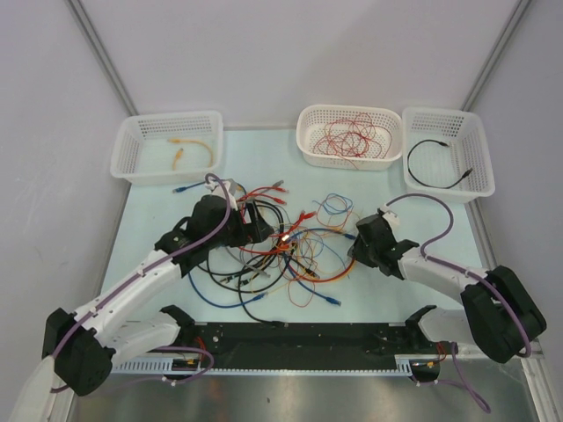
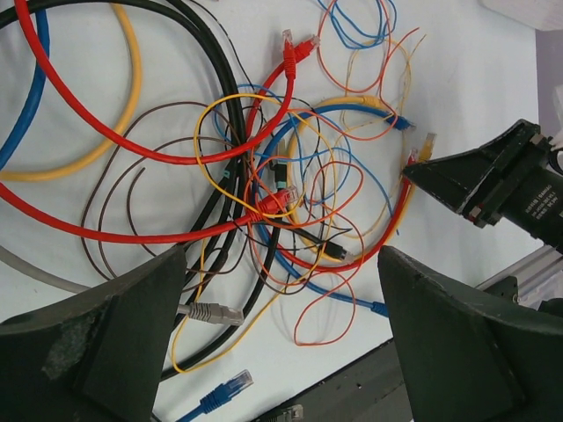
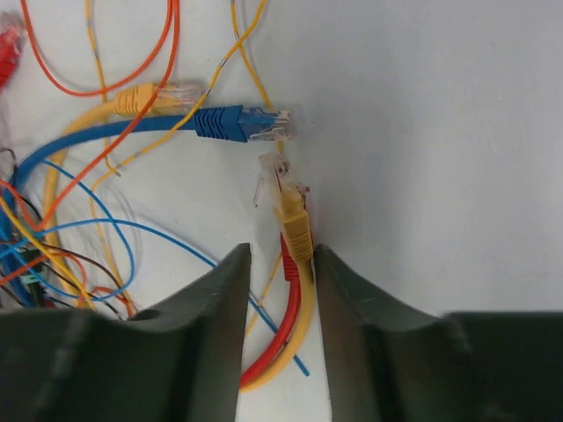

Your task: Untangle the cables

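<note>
The cables (image 1: pixel 274 251) lie in a tangle of red, orange, yellow, blue and black loops on the pale table between my two arms. My left gripper (image 1: pixel 262 225) hovers over the tangle's left part, open wide, with nothing between its fingers (image 2: pixel 132 325); the knot (image 2: pixel 277 198) lies just beyond them. My right gripper (image 1: pixel 356 248) is at the tangle's right edge. Its fingers (image 3: pixel 224 299) stand narrowly apart around a yellow plug end (image 3: pixel 295 224) and a red cable (image 3: pixel 286 325). The right finger touches the yellow plug; a gap remains on the left side.
Three white baskets stand along the back: the left one (image 1: pixel 132 158) holds an orange cable, the middle one (image 1: pixel 308 145) thin red wires, the right one (image 1: pixel 479 163) a black cable. A blue plug (image 3: pixel 237 123) lies just ahead of the right gripper. A black rail (image 1: pixel 299 338) runs along the near edge.
</note>
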Robot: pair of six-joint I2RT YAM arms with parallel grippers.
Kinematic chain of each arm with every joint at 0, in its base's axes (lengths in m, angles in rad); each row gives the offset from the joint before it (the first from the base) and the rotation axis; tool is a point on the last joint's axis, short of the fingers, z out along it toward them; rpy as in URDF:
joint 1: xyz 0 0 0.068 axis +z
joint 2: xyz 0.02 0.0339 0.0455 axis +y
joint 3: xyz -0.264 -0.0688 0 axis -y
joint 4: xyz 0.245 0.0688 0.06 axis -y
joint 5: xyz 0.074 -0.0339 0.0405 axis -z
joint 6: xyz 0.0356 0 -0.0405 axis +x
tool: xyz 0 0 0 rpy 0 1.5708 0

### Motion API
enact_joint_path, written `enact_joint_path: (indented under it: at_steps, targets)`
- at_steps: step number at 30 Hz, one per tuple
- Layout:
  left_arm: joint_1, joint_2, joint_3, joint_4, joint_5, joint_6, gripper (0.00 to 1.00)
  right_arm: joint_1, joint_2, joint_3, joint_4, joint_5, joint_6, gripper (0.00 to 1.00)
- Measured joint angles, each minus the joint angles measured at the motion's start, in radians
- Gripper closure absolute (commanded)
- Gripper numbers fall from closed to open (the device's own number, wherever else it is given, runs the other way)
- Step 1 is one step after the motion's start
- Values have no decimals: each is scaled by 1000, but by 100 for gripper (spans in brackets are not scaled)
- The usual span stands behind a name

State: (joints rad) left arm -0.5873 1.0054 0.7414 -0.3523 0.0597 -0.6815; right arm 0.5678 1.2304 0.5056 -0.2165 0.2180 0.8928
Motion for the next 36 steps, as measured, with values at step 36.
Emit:
enact_joint_path:
  at_steps: [36]
  targets:
    - [-33, -203, 86, 425, 291, 142, 3, 422, -192, 860, -244, 248, -443, 100]
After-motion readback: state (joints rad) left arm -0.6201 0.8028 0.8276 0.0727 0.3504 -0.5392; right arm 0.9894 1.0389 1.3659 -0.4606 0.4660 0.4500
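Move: The paired red and yellow plug ends lie practically between the right hand's half-open fingers, about 1 cm ahead and 1 cm below. A blue plug sits some 5 cm ahead and 2 cm left of that hand; a red plug about 11 cm ahead and 11 cm left; the thin blue coil about 14 cm ahead and 5 cm left, all near its height. From the left hand, the paired ends are roughly 18 cm right, 1 cm ahead and 14 cm below. Down a mere half centimetre, the right hand shuts its fingers on the red and yellow plug ends, then hauls them steeply up some 38 cm while drifting about 10 cm left, its fingers swinging up to nearly level and turning counter-clockwise. The empty left hand, still open, rises about 20 cm away from the tangle and tips its fingers up too. ##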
